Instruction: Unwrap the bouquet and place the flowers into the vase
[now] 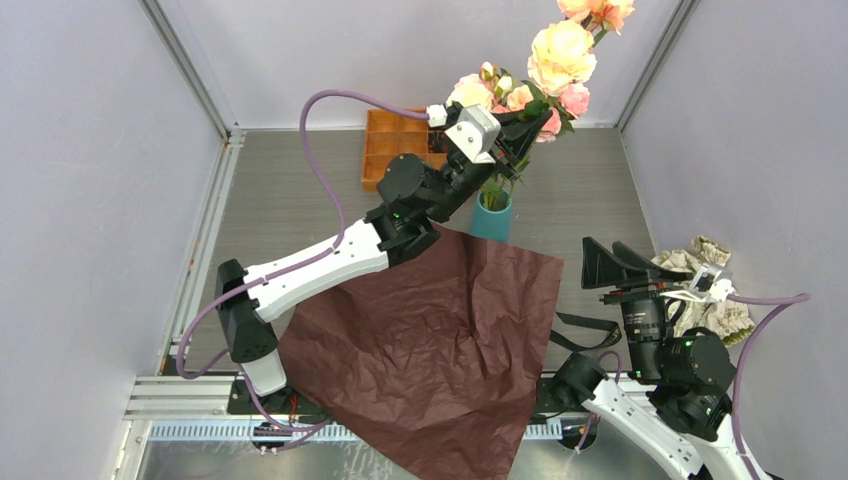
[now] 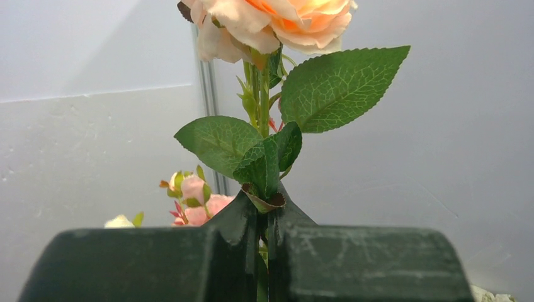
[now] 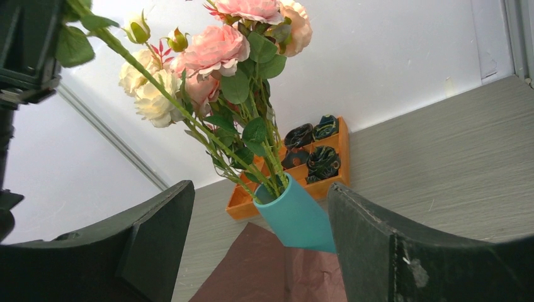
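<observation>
The teal vase (image 1: 492, 216) stands past the far corner of the flat dark red paper (image 1: 440, 340), which is unwrapped from the bouquet. Several pink and cream flowers (image 1: 520, 95) stand in the vase. My left gripper (image 1: 524, 138) is above the vase, shut on one leafy stem (image 2: 264, 113) with a peach rose (image 2: 277, 22) on top. In the right wrist view that stem (image 3: 157, 82) slants down to the mouth of the vase (image 3: 299, 217). My right gripper (image 1: 600, 266) is open and empty, well to the right of the vase.
An orange compartment tray (image 1: 392, 150) with dark items sits at the back, left of the vase. A black ribbon (image 1: 585, 325) lies by the paper's right edge. Crumpled pale paper (image 1: 715, 290) sits at the right wall. Grey walls close in three sides.
</observation>
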Action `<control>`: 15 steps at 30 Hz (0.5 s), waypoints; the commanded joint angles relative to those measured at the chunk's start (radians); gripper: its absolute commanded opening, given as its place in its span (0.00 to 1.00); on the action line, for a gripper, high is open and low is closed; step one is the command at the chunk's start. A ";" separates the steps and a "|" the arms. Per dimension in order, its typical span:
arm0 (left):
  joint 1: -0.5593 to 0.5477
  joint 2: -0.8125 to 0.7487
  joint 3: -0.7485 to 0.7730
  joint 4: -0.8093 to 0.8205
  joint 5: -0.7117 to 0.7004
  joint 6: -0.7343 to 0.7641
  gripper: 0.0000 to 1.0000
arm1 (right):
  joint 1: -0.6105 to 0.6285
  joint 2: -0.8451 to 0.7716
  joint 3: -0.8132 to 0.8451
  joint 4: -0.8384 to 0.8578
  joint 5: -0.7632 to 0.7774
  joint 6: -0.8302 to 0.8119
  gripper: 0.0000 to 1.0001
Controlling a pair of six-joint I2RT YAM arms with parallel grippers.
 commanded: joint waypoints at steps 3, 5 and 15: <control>0.002 0.004 -0.058 0.143 -0.020 -0.003 0.00 | -0.001 0.022 -0.012 0.049 -0.004 -0.010 0.82; 0.003 0.008 -0.067 0.142 -0.029 -0.011 0.00 | -0.002 0.022 -0.016 0.051 -0.004 -0.010 0.82; 0.004 0.000 -0.147 0.165 -0.092 -0.029 0.00 | -0.002 0.024 -0.016 0.049 -0.010 -0.008 0.82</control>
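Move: The vase stands almost straight under the left hand, about 5 cm farther out and level sideways, its middle some 43 cm below; the stem of the last flower, already held, hangs down to its mouth. The flower heads already in the vase are roughly 6 cm ahead, 3 cm left and 8 cm below. The wrapping paper lies about 14 cm back, 13 cm left and 56 cm below. From the right hand the vase is some 15 cm ahead, 17 cm left and 25 cm below. The left hand sinks about 6 cm almost straight down towards the vase, feeding the stem down between those already standing there, with only a slight drift forward and to the right and the wrist tipping by barely five degrees. Its fingers stay shut on the stem just below the leaves, still pointing slantwise up and to the right, and the downward travel slows a little towards the end. ##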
